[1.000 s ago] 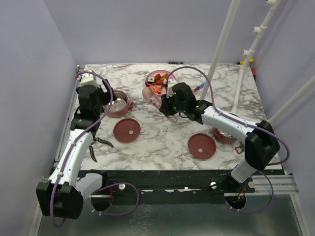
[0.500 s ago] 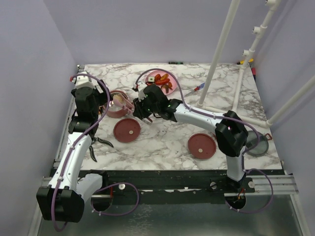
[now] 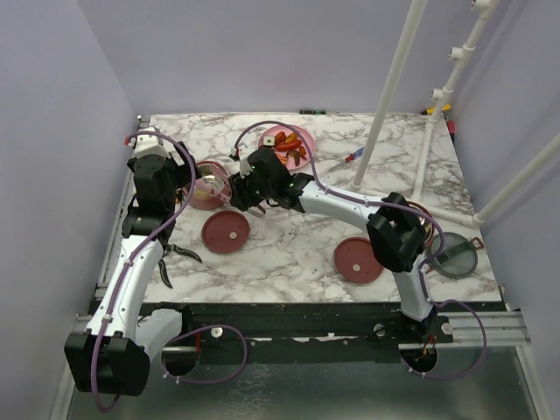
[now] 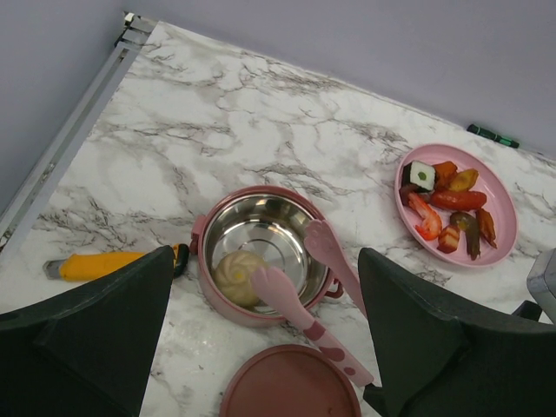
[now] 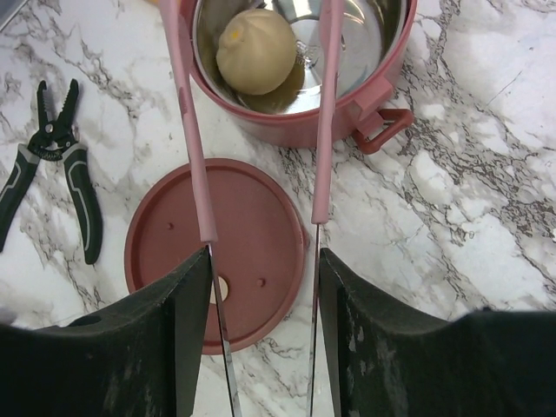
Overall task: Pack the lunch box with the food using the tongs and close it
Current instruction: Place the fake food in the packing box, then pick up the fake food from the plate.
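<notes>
One lunch box tier [image 4: 208, 287], a dusty-red steel-lined bowl, holds the tan round ball [image 4: 236, 276]. My right gripper [image 5: 263, 269] is half open around the pink tongs [image 5: 195, 174], its fingers pressing both arms from outside. The tongs' tips stand spread over that bowl [image 5: 347, 113], either side of the ball [image 5: 254, 50], not touching it. My left gripper [image 4: 265, 261] hangs open above the same bowl [image 3: 208, 185]. The pink plate [image 4: 508, 226] still carries the rest of the food [image 4: 452, 204]. The second tier [image 3: 423, 229] is mostly hidden behind the right arm.
A maroon disc lid [image 5: 252, 234] lies just near of the bowl, another [image 3: 358, 259] at front right beside the clear grey lid [image 3: 457, 259]. Black pliers [image 5: 52, 174], a yellow cutter [image 4: 95, 265] and a screwdriver [image 3: 348, 158] lie about. White poles stand at the right.
My right arm has swung left with the tongs, from beside the plate to the left bowl. The left gripper rose slightly and stayed open.
</notes>
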### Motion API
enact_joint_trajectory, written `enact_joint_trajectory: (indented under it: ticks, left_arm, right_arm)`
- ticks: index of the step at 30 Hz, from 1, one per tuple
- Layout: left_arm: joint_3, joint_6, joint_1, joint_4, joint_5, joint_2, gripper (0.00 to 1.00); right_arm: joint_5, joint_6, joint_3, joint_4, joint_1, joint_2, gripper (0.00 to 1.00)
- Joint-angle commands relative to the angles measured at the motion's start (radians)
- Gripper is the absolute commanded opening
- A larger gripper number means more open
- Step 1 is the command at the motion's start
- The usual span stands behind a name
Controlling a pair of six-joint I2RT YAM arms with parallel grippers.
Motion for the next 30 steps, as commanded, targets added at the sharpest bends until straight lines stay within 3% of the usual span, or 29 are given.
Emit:
enact_joint_trajectory:
  ticks: [1, 8, 17, 23, 30]
  left_arm:
    - [-0.012, -0.007, 0.002, 0.024, 0.027, -0.010, 0.88]
    - [-0.014, -0.002, 0.002, 0.024, -0.002, -0.030, 0.88]
    - [-0.020, 0.032, 0.002, 0.024, -0.036, -0.057, 0.89]
    - [-0.023, 0.024, 0.001, 0.026, -0.017, -0.051, 0.89]
    - [-0.029, 0.017, -0.003, 0.034, 0.003, -0.047, 0.88]
  right_arm:
    - [-0.003, -0.010, 0.032, 0.007, 0.004, 0.013, 0.52]
    - [0.042, -0.004, -0.012, 0.013, 0.003, -0.049, 0.50]
    - [0.160, -0.009, -0.203, -0.002, -0.012, -0.287, 0.50]
    - [0.196, -0.006, -0.275, -0.034, -0.123, -0.339, 0.49]
    - [0.170, -0.009, -0.228, -0.068, -0.246, -0.266, 0.49]
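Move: The pink plate of food, where my right hand carries the open tongs, has its middle about 14 cm ahead of that hand, 12 cm to its right and some 12 cm below. The pot lies roughly 9 cm to the hand's left and 5 cm ahead, with the pale bun in it about 11 cm left and 4 cm ahead; the lid is some 8 cm back, 5 cm left. From my left hand the plate is about 25 cm right, 13 cm ahead, far below. Keeping the tongs spread and steady in my right fingers, I ease back slightly and lift them about 6 cm to clear the pot. Then I swing them right and forward to the food on the pink plate, some 15 cm to the right in all, sinking a little at the end, while the wrist turns about 20 degrees clockwise. ##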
